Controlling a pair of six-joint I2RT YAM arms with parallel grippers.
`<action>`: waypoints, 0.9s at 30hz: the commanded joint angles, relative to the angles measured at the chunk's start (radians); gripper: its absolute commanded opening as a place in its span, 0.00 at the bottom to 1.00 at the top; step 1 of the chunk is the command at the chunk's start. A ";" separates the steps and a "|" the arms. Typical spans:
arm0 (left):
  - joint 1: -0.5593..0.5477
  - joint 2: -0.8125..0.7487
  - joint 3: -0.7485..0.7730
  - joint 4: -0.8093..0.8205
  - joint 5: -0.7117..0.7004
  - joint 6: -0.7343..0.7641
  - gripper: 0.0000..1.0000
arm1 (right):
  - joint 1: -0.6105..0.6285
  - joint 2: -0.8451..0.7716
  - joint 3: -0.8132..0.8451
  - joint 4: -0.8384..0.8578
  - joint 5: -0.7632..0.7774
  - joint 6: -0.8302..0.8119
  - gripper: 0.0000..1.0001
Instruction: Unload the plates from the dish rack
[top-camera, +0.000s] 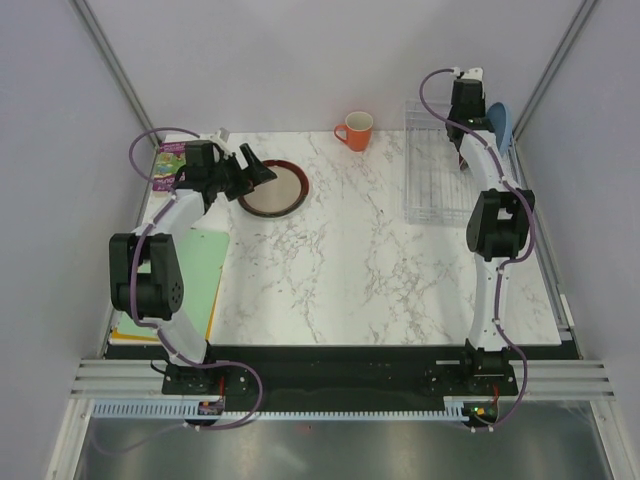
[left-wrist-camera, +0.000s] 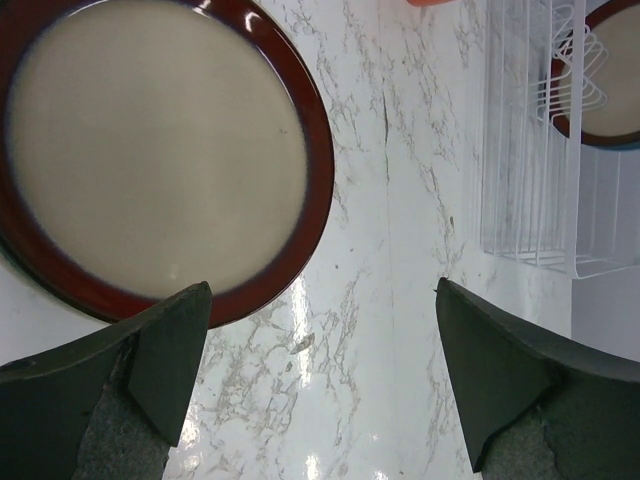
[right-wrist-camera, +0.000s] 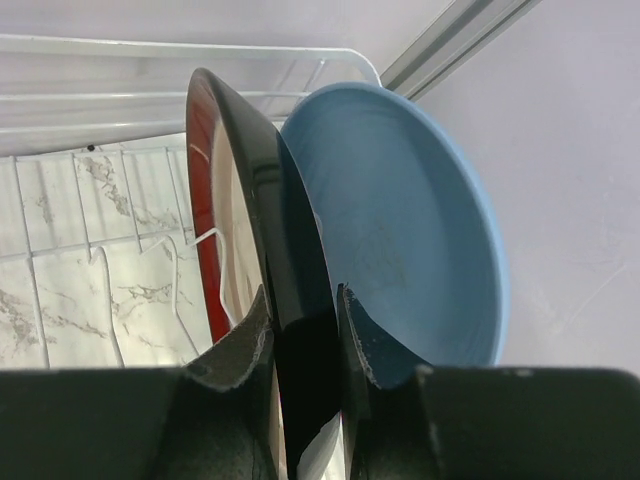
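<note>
A cream plate with a dark red rim (top-camera: 272, 187) lies flat on the marble table at the back left. My left gripper (top-camera: 258, 170) hovers at its near edge, open and empty (left-wrist-camera: 320, 288), with that plate (left-wrist-camera: 150, 150) just ahead of the left finger. The white wire dish rack (top-camera: 435, 175) stands at the back right. In it a second red-rimmed plate (right-wrist-camera: 225, 200) stands on edge with a light blue plate (right-wrist-camera: 410, 230) right behind it. My right gripper (right-wrist-camera: 303, 310) is shut on the rim of the red-rimmed plate, one finger on each face.
An orange mug (top-camera: 355, 130) stands at the back centre, left of the rack. A green mat (top-camera: 195, 270) and a colourful packet (top-camera: 172, 160) lie along the table's left edge. Enclosure walls stand close behind the rack.
</note>
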 joint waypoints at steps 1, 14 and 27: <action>-0.013 -0.051 -0.013 0.034 0.015 -0.010 1.00 | 0.029 -0.097 -0.052 0.231 0.276 -0.058 0.00; -0.020 -0.071 -0.032 0.032 0.062 -0.024 1.00 | 0.047 -0.229 -0.106 0.298 0.313 -0.117 0.00; -0.020 -0.074 -0.036 0.052 0.107 -0.039 1.00 | 0.046 -0.323 -0.158 0.259 0.264 -0.060 0.00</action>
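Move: The right gripper already pinches the brown-rimmed plate in the dish rack. The plate stack it is bound for lies about 50 cm to its left, some 8 cm nearer the base and 17 cm lower. The blue plate stands roughly 5 cm to its right and 4 cm farther out, its middle 5 cm lower; the mug is about 28 cm left, 3 cm farther out. From the left gripper, the stack is some 7 cm ahead, 3 cm left and 14 cm below. Keep the right gripper shut on the brown-rimmed plate and work it up out of the rack's wires: first ease about 2 cm left, rolling the hand's left side down some 5 degrees, then draw up and back, ending about 4.5 cm higher and 3 cm nearer the base. Let the open left gripper drift some 2 cm back and right. ##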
